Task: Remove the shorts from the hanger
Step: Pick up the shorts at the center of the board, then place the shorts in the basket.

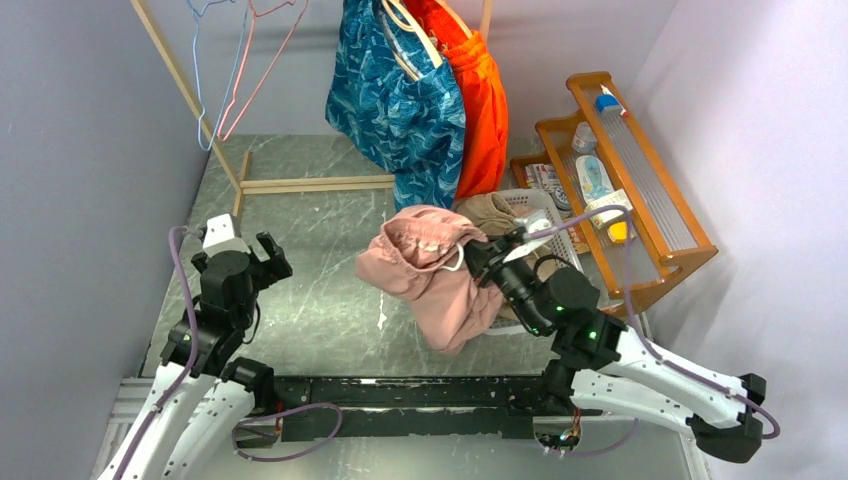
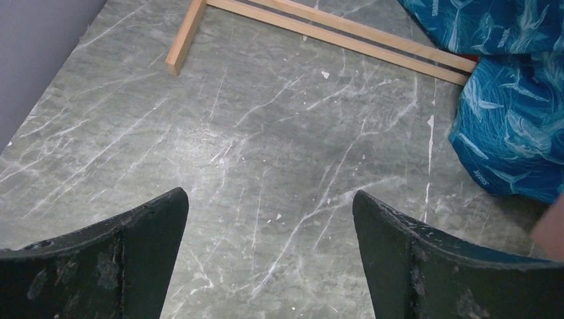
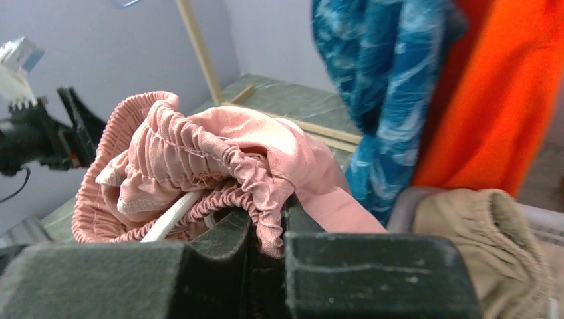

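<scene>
My right gripper (image 1: pixel 478 255) (image 3: pixel 269 219) is shut on the gathered waistband of the dusty pink shorts (image 1: pixel 430 270) (image 3: pixel 199 159), which hang bunched above the table; their white cord (image 3: pixel 173 216) lies by the left finger. The blue patterned shorts (image 1: pixel 400 100) (image 3: pixel 386 100) and the orange shorts (image 1: pixel 482 100) (image 3: pixel 499 86) hang from a pale hanger (image 1: pixel 412 35) on the rack. Tan shorts (image 1: pixel 490 212) (image 3: pixel 492 246) lie in a basket behind the pink pair. My left gripper (image 1: pixel 268 258) (image 2: pixel 269 206) is open over bare table at the left, holding nothing.
A wooden rack base (image 1: pixel 310 183) (image 2: pixel 332 33) crosses the far table. Two bare wire hangers, blue (image 1: pixel 200 80) and pink (image 1: pixel 262 60), hang at the back left. A white basket (image 1: pixel 535 205) and an orange wooden shelf (image 1: pixel 640 190) with small items stand at the right.
</scene>
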`<state>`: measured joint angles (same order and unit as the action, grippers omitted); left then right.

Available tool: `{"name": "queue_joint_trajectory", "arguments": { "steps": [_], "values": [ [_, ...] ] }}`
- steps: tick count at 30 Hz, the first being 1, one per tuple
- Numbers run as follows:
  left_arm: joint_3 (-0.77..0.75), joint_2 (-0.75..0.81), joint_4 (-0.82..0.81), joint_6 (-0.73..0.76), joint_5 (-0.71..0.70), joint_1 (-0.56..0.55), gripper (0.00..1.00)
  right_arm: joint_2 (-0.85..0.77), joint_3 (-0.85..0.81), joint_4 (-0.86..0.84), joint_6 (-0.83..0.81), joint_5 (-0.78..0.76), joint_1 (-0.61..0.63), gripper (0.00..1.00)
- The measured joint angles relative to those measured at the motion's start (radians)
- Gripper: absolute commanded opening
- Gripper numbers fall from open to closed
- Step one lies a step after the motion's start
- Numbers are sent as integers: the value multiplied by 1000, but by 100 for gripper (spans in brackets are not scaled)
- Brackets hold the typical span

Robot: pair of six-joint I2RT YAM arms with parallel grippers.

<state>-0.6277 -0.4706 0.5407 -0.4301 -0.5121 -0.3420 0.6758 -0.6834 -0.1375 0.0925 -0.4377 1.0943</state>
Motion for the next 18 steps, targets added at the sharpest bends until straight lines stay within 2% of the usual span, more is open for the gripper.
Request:
{"name": "queue_joint_trajectory", "arguments": {
  "steps": [8, 18],
  "values": [
    [0, -33, -1, 4, 11, 0, 97, -48, -167, 215, -53, -255, 0, 0],
    [0, -33, -1, 3, 11, 0, 97, 27, -198, 270, -138, -583, 0, 0]
  ]
}}
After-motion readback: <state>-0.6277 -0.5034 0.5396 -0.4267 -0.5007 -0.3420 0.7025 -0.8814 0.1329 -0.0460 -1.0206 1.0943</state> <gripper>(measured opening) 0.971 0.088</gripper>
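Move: The right hand holds the pink shorts by the waistband, high up. From it, the basket's middle lies about 15 cm ahead, 16 cm to the right and 28 cm below; the tan shorts already in it are around 18 cm ahead and 12 cm right. The blue shorts hang nearly 39 cm ahead, 8 cm left, the orange ones equally far out but 9 cm right. From the left hand, the basket is roughly 14 cm ahead and 75 cm right. Keep the right gripper shut on the pink shorts' waistband and swing them to the right, about 11 cm, towards the basket, easing a few centimetres forward as you go. Turn the wrist some 35 degrees clockwise so the fingers end up pointing nearly straight forward. Let the hand rise about 4 cm first, then begin to sink. ##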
